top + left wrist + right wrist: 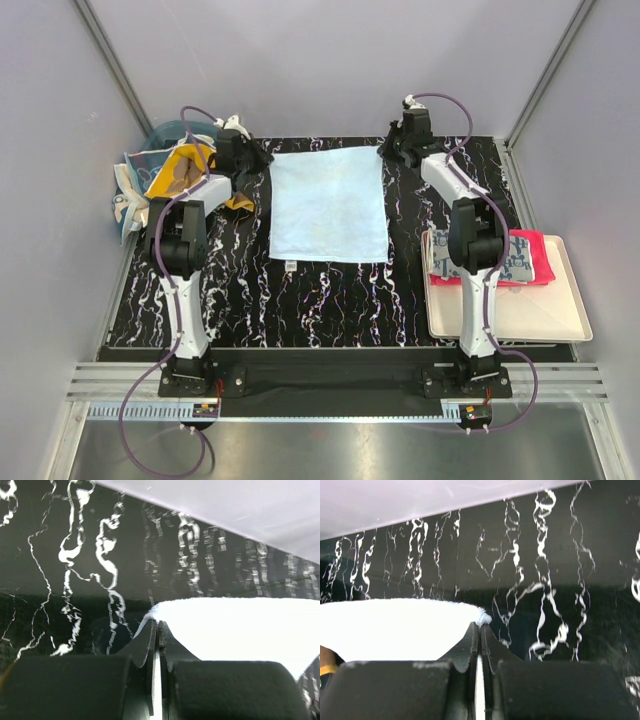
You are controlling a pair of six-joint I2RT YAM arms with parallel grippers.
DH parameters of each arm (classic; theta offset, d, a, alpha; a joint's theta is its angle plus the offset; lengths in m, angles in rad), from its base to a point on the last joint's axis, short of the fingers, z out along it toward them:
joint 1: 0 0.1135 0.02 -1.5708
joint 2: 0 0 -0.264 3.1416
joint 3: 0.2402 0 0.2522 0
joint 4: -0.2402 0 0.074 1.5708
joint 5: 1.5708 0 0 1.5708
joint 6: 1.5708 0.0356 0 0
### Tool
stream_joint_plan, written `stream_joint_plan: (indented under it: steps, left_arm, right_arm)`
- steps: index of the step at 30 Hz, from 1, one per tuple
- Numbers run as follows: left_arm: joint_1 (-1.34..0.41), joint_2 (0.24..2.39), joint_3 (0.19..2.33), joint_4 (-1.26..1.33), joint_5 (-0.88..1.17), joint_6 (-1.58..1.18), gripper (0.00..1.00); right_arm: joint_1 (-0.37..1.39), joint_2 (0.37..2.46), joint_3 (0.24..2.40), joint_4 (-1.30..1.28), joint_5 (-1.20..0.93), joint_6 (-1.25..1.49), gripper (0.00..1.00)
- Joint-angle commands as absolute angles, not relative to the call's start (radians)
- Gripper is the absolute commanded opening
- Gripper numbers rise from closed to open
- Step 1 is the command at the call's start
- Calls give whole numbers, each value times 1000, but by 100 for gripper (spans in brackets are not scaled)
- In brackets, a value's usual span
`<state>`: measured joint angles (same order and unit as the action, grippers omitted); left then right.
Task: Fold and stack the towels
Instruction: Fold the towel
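A light blue towel (pixel 328 205) lies spread out in the middle of the black marbled table. My left gripper (pixel 262 158) is at its far left corner. In the left wrist view the fingertips of that gripper (pixel 158 624) are shut on the corner of the towel (pixel 235 630). My right gripper (pixel 385 150) is at the far right corner. In the right wrist view that gripper (pixel 480 626) is shut, with the towel's (pixel 395 627) corner pinched at its tips. Both corners are lifted clear of the tabletop.
A teal basket (pixel 152 140) at the far left holds a yellow towel (pixel 185 170) and other cloths. On the right a cream tray (pixel 555 325) carries a grey patterned towel (pixel 520 258) on a red towel (pixel 545 245). The back wall stands just behind both grippers.
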<state>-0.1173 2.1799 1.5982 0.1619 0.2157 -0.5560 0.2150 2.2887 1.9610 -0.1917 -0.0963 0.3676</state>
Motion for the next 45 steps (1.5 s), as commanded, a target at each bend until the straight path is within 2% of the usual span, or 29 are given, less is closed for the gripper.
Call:
stream_joint_plan:
  steps: [1,16,32,36,45]
  left_arm:
    - [-109,2059,1531,301,245,-577,0]
    - [-140,1784,1097,419,226,-634,0]
    - [-235,1623,899,288,57,-643,0]
    - [-259,1556,851,259,-38,-658,0]
    - [-282,1474,822,209,-109,-664,0]
  right_arm:
    - [209,2168,1872,-103,-100,396,0]
    - [209,1919,1462,-11,-114,482,0]
    - [224,1764,1149,44,-134,580,0]
    - [232,1741,1120,46,-129,600,0]
    - [242,1649,1065,31,-118,601,0]
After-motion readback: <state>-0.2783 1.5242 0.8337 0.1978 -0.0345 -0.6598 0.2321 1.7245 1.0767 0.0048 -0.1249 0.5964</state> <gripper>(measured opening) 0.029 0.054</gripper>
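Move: Held in the left fingers, the towel's far left corner is to go to its near left corner, about 31 cm back, level sideways and some 10 cm down; the label lies 7 cm right of that near corner and 2 cm nearer the base. The yellow towel is about 23 cm to this hand's left. For the right hand, the near right corner is some 31 cm back, 1 cm right and 12 cm down, the grey towel roughly 31 cm right and 28 cm back. Drawing the towel's far edge back towards its near edge, both hands travel together some 18 cm towards the base, still pinching a corner each and keeping the edge taut between them above the table. The left first rises a little, then dips and ends near its starting height; the right sinks about 3 cm, its fingertips tipping down some 10 degrees. Both slow towards the end. ##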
